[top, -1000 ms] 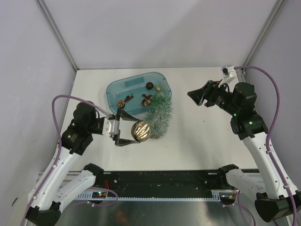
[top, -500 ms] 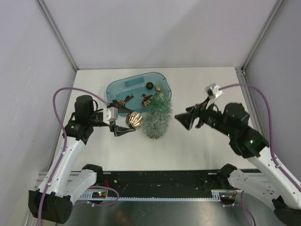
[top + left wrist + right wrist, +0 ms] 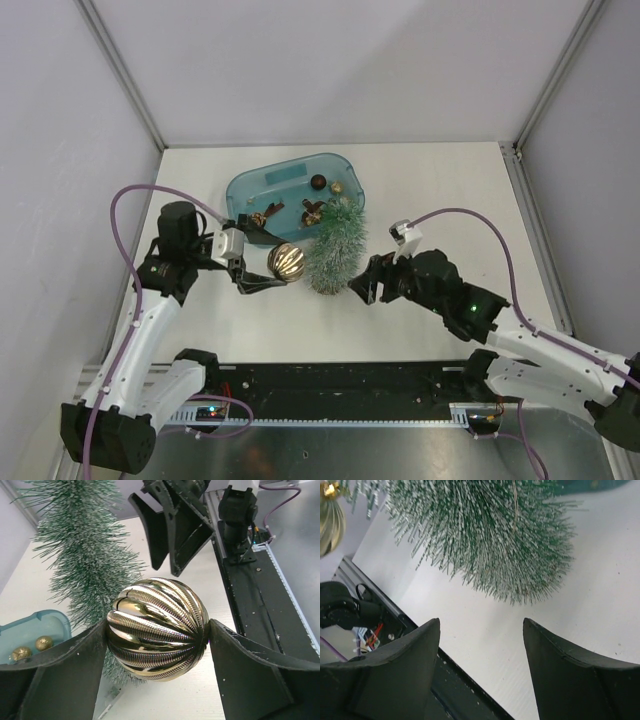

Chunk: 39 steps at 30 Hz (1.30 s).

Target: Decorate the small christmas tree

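Note:
The small christmas tree (image 3: 335,248) of frosted green needles leans with its tip by the blue tub and its wide end toward the front edge; its wood base is hidden. A ribbed gold ball (image 3: 287,262) hangs just left of the tree, and my left gripper (image 3: 278,266) is shut on it. In the left wrist view the gold ball (image 3: 156,630) fills the gap between both fingers, with the tree (image 3: 85,555) behind it. My right gripper (image 3: 362,286) stands open with nothing in it, right of the tree's wide end. In the right wrist view the bristles of the tree (image 3: 485,535) lie just beyond that gripper (image 3: 481,625).
A translucent blue tub (image 3: 246,190) behind the tree holds several small ornaments, among them two little gold balls (image 3: 33,647) and brown pieces (image 3: 312,210). A black rail (image 3: 350,385) runs along the near edge. Grey walls close the left, back and right.
My right arm has swung from the far right of the table down to the tree's wide end. My left gripper, still holding the gold ball, has shifted slightly back and left.

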Each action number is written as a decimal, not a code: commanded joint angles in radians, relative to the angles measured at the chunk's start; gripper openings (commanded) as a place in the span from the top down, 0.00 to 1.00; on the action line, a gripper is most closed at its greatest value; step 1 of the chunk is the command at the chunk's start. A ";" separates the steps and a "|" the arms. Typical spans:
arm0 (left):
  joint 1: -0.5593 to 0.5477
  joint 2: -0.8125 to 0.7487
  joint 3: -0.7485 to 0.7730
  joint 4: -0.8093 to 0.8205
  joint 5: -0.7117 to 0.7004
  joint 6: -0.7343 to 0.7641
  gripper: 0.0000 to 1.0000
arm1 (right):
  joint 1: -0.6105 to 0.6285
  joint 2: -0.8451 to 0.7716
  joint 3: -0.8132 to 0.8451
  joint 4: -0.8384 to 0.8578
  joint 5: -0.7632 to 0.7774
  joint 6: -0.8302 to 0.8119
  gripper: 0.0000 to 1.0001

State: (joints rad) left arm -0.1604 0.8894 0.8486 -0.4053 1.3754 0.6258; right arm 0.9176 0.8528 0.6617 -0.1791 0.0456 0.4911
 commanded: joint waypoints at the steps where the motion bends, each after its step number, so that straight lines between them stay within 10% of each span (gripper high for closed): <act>1: 0.008 0.014 0.032 0.017 0.085 -0.030 0.20 | 0.007 0.021 0.011 0.142 0.063 0.037 0.29; 32: 0.021 -0.019 0.078 0.019 0.081 -0.134 0.25 | -0.013 0.210 -0.193 0.623 0.021 0.107 0.59; 39: 0.022 -0.022 0.082 0.018 0.139 -0.144 0.25 | -0.047 0.223 -0.182 0.585 0.009 0.060 0.88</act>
State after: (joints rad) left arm -0.1471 0.8776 0.8845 -0.4019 1.4525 0.5068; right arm 0.8932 1.0813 0.4675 0.3798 0.0547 0.5938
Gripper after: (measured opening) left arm 0.787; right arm 0.184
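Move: The tree's middle is about 7 cm ahead of the right hand, 7 cm to its left and a little lower. The gold ornament, held by the left gripper, sits about 17 cm left of the right hand, 4 cm farther out and somewhat higher; the blue bin is some 24 cm ahead and 16 cm left, down on the table. From the left hand the tree's middle is roughly 11 cm right, 3 cm ahead and 9 cm lower. Right hand eases forward, left and down, about 6 cm altogether, towards the tree's lower bristles, fingers closing most of the way. ##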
